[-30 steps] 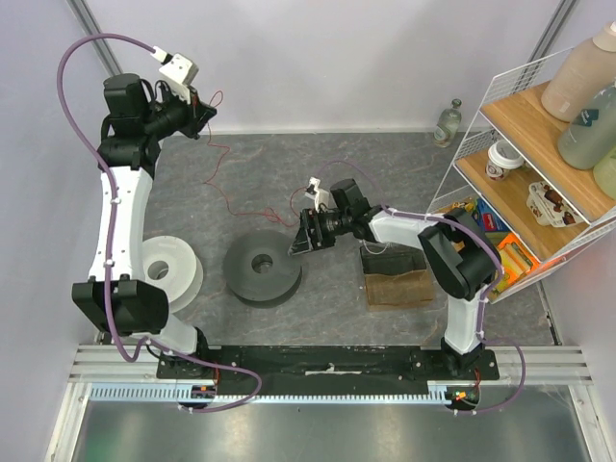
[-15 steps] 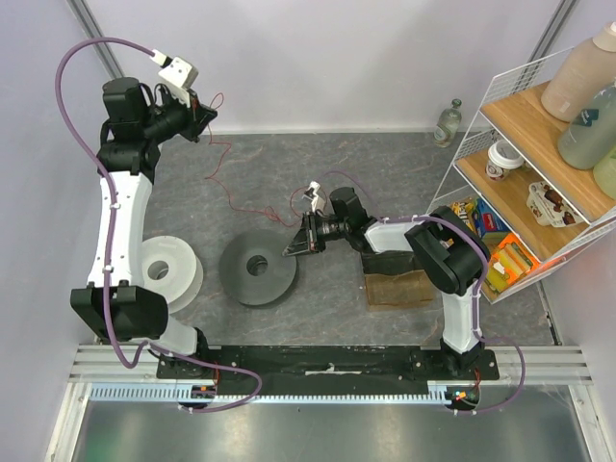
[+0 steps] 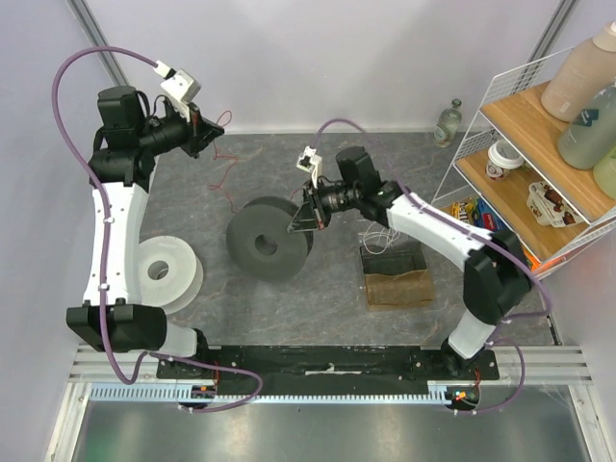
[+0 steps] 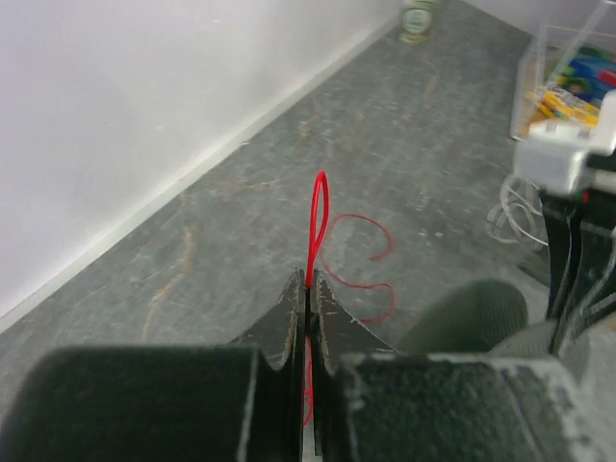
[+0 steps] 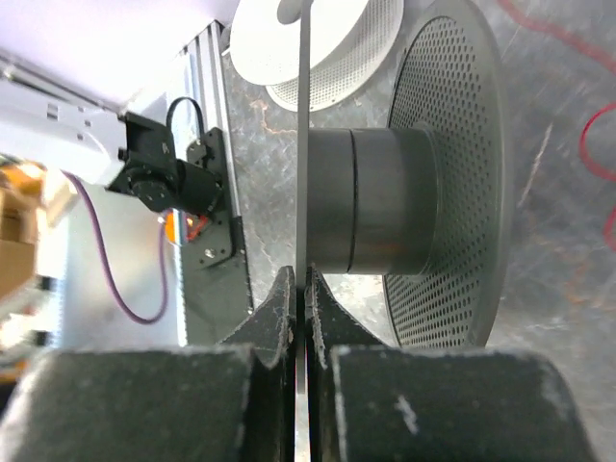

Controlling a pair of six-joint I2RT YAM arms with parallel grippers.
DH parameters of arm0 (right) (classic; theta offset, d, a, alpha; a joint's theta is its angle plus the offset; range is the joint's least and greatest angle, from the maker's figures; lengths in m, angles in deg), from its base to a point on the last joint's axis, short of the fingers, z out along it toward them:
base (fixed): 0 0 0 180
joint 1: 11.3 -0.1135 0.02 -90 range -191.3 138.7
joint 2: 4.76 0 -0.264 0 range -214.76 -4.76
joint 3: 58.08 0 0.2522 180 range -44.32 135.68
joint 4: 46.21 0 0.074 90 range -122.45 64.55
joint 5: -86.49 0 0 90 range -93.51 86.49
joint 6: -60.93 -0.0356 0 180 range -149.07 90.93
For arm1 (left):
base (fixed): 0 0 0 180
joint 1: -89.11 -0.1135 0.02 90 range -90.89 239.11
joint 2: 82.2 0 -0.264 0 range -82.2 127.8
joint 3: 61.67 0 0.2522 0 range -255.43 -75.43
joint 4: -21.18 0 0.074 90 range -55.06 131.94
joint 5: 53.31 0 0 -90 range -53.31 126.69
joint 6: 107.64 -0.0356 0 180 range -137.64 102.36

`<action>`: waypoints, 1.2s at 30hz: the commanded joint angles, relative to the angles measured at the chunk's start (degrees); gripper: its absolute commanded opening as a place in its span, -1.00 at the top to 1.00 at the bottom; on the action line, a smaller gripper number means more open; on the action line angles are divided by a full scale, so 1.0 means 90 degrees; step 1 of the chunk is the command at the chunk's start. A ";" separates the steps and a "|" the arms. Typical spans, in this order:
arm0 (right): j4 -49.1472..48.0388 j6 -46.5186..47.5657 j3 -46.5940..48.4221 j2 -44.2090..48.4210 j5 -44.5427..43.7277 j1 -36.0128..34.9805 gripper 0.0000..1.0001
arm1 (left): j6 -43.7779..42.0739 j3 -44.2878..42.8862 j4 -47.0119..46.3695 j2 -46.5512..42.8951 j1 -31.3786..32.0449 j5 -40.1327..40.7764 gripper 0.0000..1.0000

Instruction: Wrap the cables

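The cable is a thin red wire; its loop (image 4: 318,207) sticks out past my left gripper (image 4: 308,279), which is shut on it. In the top view that gripper (image 3: 210,128) is raised at the back left, and the wire (image 3: 224,178) trails down to the floor in curls. The grey spool (image 3: 268,241) is tipped up on edge. My right gripper (image 3: 300,219) is shut on its near flange (image 5: 301,144), seen edge-on between the jaws of the right gripper (image 5: 300,274). Behind it are the hub (image 5: 371,202) and the perforated far flange (image 5: 448,173).
A white spool (image 3: 164,272) lies by the left arm's base. A brown box (image 3: 397,279) with a white cord bundle (image 3: 380,236) sits to the right of the grey spool. A wire shelf (image 3: 539,144) holding bottles and packets fills the right side. A small bottle (image 3: 448,122) stands at the back wall.
My right gripper has closed on the grey spool's flange and tipped the spool up, carrying it back and slightly right. The left gripper, still holding the wire, has barely shifted.
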State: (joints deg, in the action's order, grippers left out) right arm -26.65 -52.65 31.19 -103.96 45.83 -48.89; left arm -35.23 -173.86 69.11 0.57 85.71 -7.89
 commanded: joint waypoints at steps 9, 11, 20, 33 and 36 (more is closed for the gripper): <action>0.3847 0.6338 0.0459 0.1100 -0.1195 -0.0306 1.00 | -0.3180 0.0546 0.3143 -0.0602 0.0085 -0.0605 0.97; 0.3867 0.6535 0.0351 0.1197 -0.1273 -0.0326 1.00 | -0.4164 0.0575 0.3933 -0.0573 0.0094 -0.0662 0.97; 0.3740 0.6818 -0.0137 0.1383 -0.1049 -0.0414 1.00 | -0.5079 0.2888 0.3344 -0.1617 0.1372 -0.0028 0.97; 0.3789 0.6477 -0.0010 0.1315 -0.0434 -0.0414 1.00 | -0.3653 0.3857 0.0814 -0.1081 0.2809 0.0666 0.97; 0.3584 0.6204 -0.0098 0.1344 -0.0443 -0.0414 1.00 | -0.3457 0.3867 0.0491 -0.0934 0.2829 0.0763 0.97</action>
State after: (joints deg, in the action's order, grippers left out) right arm 8.08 6.08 30.36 -93.01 38.36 -52.34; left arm -70.55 -139.09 81.46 -9.16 110.85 -2.66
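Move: The left hand, high up with the red cable in its shut fingers, has the grey spool about 14 cm back, 9 cm to its right and 24 cm below; the white spools lie some 20 cm back, 12 cm to the left and 36 cm below it. The right hand already pinches the spool's rim, the spool's middle 7 cm to its left, 1 cm back and 5 cm lower. From this hand the white cable coil is level ahead, 21 cm right, 20 cm below. Still pinching the spool by its flange, the right hand shifts about 7 cm right and 5 cm back, rising briefly, then sinking, and turns the spool's upper face back towards the base. The left keeps hold of the red cable and swoops down some 20 cm, back and to the right, towards the spool's far flange, edging forward at the end as its fingers swing rightward and steeper down. ##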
